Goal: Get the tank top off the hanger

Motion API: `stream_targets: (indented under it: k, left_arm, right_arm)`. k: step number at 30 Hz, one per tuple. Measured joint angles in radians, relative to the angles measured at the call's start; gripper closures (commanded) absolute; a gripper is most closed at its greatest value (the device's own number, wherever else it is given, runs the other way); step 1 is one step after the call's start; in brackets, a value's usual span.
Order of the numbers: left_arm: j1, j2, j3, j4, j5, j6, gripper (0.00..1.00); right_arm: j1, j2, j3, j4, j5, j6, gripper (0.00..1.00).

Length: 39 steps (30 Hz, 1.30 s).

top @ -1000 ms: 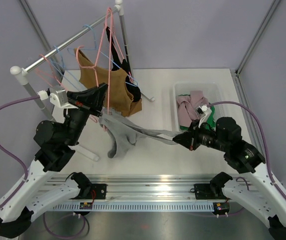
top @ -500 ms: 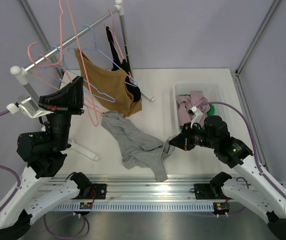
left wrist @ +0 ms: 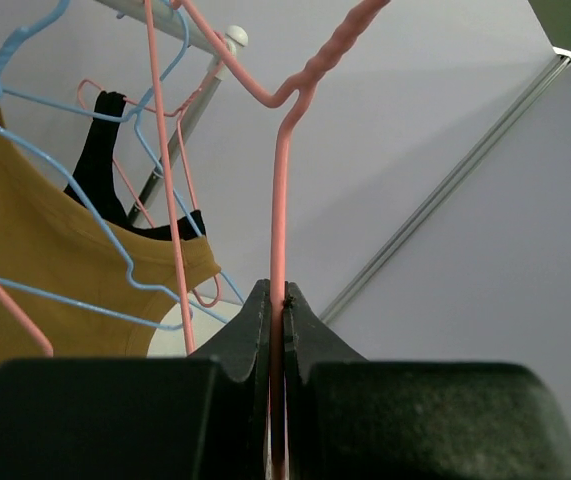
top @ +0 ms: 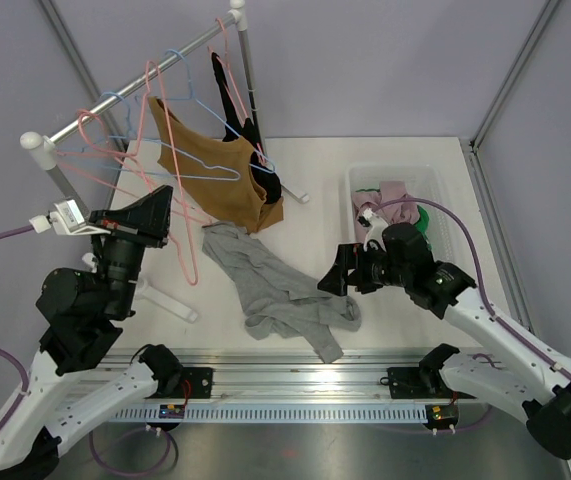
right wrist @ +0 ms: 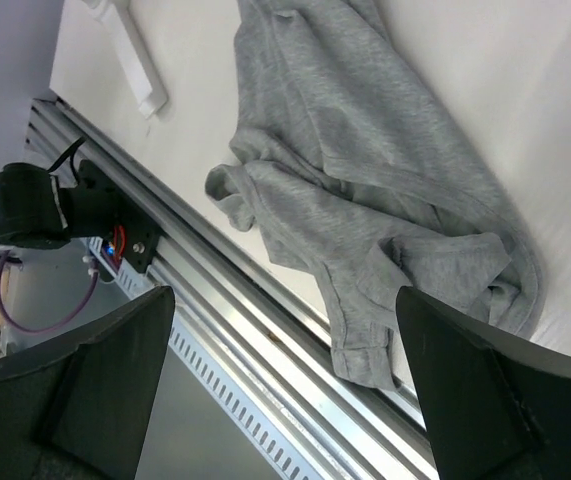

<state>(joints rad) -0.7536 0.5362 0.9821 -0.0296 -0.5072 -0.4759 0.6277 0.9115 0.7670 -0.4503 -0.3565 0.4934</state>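
Observation:
The grey tank top (top: pixel 275 285) lies crumpled on the white table, free of any hanger. In the right wrist view the tank top (right wrist: pixel 365 180) has one end draped over the front rail. My left gripper (top: pixel 163 200) is raised at the left, shut on the wire of a bare pink hanger (top: pixel 187 262). In the left wrist view the pink hanger (left wrist: pixel 279 200) runs straight up between the closed fingers of the left gripper (left wrist: pixel 276 290). My right gripper (top: pixel 337 280) hovers open just above the top's right end. The right gripper (right wrist: pixel 285 300) has nothing between its fingers.
A clothes rack rail (top: pixel 135 95) at the back left carries pink and blue hangers, a mustard top (top: pixel 215 180) and a black garment (top: pixel 250 130). A clear bin (top: pixel 360 180) holding clothes stands at the right. An aluminium rail (top: pixel 315 365) runs along the near edge.
The right gripper opened and let go of the grey tank top, whose right end dropped onto the table. The left gripper pulled the pink hanger left, out of the top.

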Motion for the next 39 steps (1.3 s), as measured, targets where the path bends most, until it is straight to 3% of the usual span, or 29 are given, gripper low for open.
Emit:
stream_targets:
  k: [7, 20, 31, 39]
  left_arm:
    - [-0.002, -0.025, 0.008, -0.14, -0.035, -0.089, 1.0]
    - [-0.005, 0.02, 0.005, -0.28, -0.118, -0.242, 1.0]
    - [-0.008, 0.386, 0.401, -0.446, -0.395, -0.296, 1.0]
    - [-0.008, 0.669, 0.623, -0.537, -0.5, -0.24, 1.0]
  right_arm:
    - [0.0, 0.117, 0.002, 0.016, 0.026, 0.006, 0.0]
    - [0.001, 0.149, 0.046, 0.038, 0.027, 0.024, 0.0]
    - [0.001, 0.202, 0.068, 0.037, 0.027, 0.019, 0.0]
    - [0.001, 0.255, 0.091, 0.037, 0.026, 0.004, 0.01]
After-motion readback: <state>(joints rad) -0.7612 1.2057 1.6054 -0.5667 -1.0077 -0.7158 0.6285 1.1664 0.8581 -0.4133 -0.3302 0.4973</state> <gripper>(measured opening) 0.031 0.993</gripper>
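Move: The left gripper already pinches the emptied pink hanger; its free rail spot is about 17 cm ahead, straight in line and 10 cm above. The empty blue hanger's hook is 13 cm ahead, 7 left, same height; the brown tank top some 17 ahead, 7 right, 20 below. From the open right gripper, the grey tank top's middle is about 4 cm ahead, 13 left, 17 down; the bin 19 ahead, 16 right. Keep the left fingers shut on the pink hanger: lower it some 6 cm, then sweep it forward about 10 cm towards the rail and the brown tank top, rising part of the way back and swinging the wrist nose-down and counter-clockwise, some 25 degrees each. Meanwhile ease the right gripper, still wide open, forward, down and left towards the grey tank top. ##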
